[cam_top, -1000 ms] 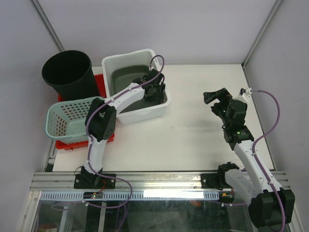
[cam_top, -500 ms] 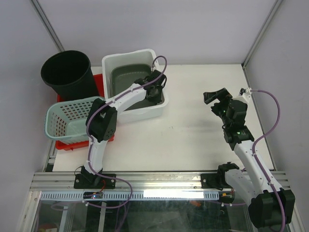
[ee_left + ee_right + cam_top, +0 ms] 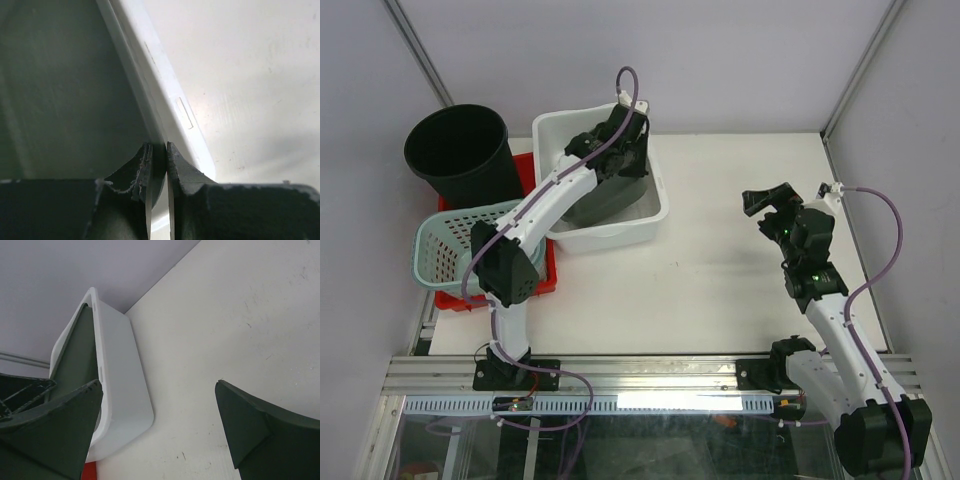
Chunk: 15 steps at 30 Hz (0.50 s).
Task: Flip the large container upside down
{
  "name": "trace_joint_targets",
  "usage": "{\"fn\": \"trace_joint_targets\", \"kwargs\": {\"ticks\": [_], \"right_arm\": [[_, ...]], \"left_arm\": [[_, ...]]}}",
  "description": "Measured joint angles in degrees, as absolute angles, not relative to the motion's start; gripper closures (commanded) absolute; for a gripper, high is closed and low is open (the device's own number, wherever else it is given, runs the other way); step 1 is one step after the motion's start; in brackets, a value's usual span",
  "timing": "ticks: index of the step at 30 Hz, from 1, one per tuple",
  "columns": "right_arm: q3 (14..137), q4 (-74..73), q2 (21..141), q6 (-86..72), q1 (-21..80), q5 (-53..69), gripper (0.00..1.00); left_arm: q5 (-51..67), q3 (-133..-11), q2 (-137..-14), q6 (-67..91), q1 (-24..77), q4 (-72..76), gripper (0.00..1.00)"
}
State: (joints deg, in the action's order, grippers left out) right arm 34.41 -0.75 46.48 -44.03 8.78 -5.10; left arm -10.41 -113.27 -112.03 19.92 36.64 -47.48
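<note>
The large container (image 3: 610, 236) is a dark grey-green bin inside a white rectangular tub, standing at the back left of the table. My left gripper (image 3: 623, 150) reaches over it from above. In the left wrist view this gripper (image 3: 159, 148) is shut on the bin's right wall, inside the white rim (image 3: 170, 90). The bin's right side looks raised. My right gripper (image 3: 775, 200) hovers over the table to the right, well away from the tub. It is open (image 3: 156, 386) and holds nothing, and it looks at the tub's near corner (image 3: 122, 375).
A tall black bucket (image 3: 460, 150) stands at the far left. In front of the bucket a teal mesh basket (image 3: 455, 250) rests on a red tray (image 3: 546, 285), close against the tub's left side. White tabletop (image 3: 740, 290) lies between the tub and the right arm.
My left gripper closed on the dark bin's right wall, then the arm rose and swung toward the back, tipping the bin up inside the white tub. The right arm stayed still.
</note>
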Motion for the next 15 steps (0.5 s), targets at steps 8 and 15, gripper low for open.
{"fn": "trace_joint_targets", "kwargs": {"ticks": [8, 15], "right_arm": [[34.4, -1.2, 45.6, -43.8, 8.8, -5.1, 0.01], [34.4, -1.8, 44.1, -43.7, 8.8, -5.1, 0.0]], "left_arm": [[-10.4, -117.0, -108.6, 18.6, 36.6, -48.7, 1.0], [-9.4, -117.7, -107.1, 17.9, 36.6, -48.7, 1.0]]}}
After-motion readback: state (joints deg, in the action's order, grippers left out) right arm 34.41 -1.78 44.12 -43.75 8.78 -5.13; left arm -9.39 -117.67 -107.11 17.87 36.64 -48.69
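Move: The dark green container is already pinched by its right rim in the left hand and tilted, its middle some 9 cm to the left and 9 cm below, about level forward. The white container around it is centred about 11 cm left, 4 cm ahead and 18 cm down. The pale green basket lies about 38 cm left and 11 cm back, 15 cm lower. From the idle right hand the green container lies roughly 33 cm left, 8 cm ahead and 10 cm lower. The dark green container's right rim, still pinched in the nearly shut left fingers, is drawn on upwards out of the white container. The left hand goes almost straight up by about 7 cm, fast at first and then easing off, while the wrist tips its fingers up by some 10 degrees. ##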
